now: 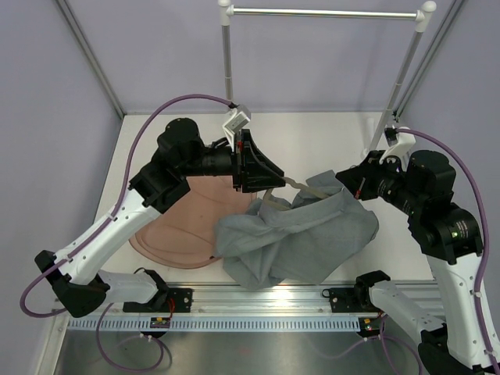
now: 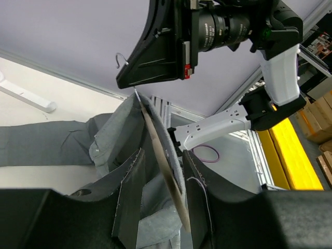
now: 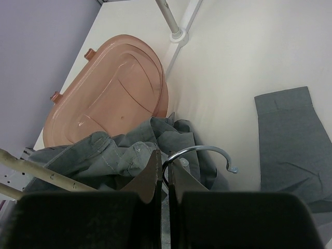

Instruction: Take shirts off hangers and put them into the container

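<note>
The grey-green shirt hangs bunched above the table, its left part over the rim of the pinkish-brown container. The hanger is still inside the collar, stretched between both grippers. My right gripper is shut on the hanger's wire hook, with the shirt and the container below it. My left gripper stands open around the hanger's slim bar. A gap shows beside the left finger. One sleeve lies flat on the table.
The white-and-metal garment rail stands at the back, its poles coming down to the table. One pole's foot is just beyond the container. Purple walls close in the left and right sides. The metal base rail runs along the near edge.
</note>
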Motion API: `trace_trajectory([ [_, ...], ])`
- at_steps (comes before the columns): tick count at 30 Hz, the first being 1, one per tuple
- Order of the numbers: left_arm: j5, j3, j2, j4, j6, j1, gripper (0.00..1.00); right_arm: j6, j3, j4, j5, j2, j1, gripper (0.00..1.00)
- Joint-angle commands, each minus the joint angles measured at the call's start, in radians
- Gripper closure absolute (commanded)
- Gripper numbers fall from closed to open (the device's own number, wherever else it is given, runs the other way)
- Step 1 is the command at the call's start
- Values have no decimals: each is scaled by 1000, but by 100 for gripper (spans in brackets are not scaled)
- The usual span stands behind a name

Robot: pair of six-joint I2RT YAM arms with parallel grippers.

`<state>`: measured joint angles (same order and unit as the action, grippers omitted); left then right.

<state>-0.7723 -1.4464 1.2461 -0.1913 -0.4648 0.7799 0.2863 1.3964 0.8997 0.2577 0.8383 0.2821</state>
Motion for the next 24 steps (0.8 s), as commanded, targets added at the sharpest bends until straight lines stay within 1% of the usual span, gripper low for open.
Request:
trace_trajectory([
  [1, -45, 1, -11, 41, -21, 18, 61, -6, 10, -73, 48, 7, -3, 100],
  [5, -44, 8, -5, 23, -15, 30, 62, -1, 10, -82, 48, 10, -3, 100],
  [8, -29, 3, 3, -8, -3, 38, 67, 2, 21, -82, 49, 8, -3, 100],
  [10, -24, -2, 7, -37, 8, 42, 83, 2, 30, -74, 52, 8, -1, 100],
  [12, 10, -19, 10, -77, 28, 47, 100, -1, 35, -71, 52, 7, -1, 100],
  [14, 62, -35, 7, -135, 60, 51, 100, -1, 33, -71, 58, -1, -1, 100],
  [17, 143, -32, -11, -155, 75, 53, 100, 8, 42, -88, 95, -2, -1, 100],
  [18, 162, -32, -14, -161, 78, 53, 100, 11, 46, -91, 110, -2, -1, 96],
  [19, 172, -31, -19, -162, 80, 53, 100, 16, 52, -91, 147, 1, -1, 83],
  [20, 194, -28, -26, -160, 80, 52, 100, 20, 58, -91, 164, 1, -1, 51],
  [21, 208, -29, -33, -158, 81, 53, 100, 25, 59, -94, 198, -7, -1, 38],
  [24, 238, -26, -48, -146, 84, 53, 100, 45, 65, -97, 222, -47, -1, 1],
])
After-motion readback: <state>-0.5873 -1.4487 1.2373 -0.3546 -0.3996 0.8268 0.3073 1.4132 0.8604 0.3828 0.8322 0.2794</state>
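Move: The hanger's outer end is already between the left gripper's part-open fingers, about 2 cm to the right and 1 cm back of the fingertip midpoint. From there the hanger's hook, pinched in the shut right gripper, is some 16 cm right, 5 cm ahead and 6 cm lower. The shirt's bulk hangs roughly 8 cm right, 5 cm back and 20 cm below the left hand; the container lies about 22 cm left, 14 cm ahead and 40 cm down. Ease the left gripper back about 1 cm and shut its fingers on the hanger's end, then lower it some 3 cm and bring it about 2 cm forward, turning slightly counter-clockwise. Hold the right gripper nearly still on the hook until the left has its grip, then open it wide and back it off upward and left by about 2 cm each, a little towards the base. ##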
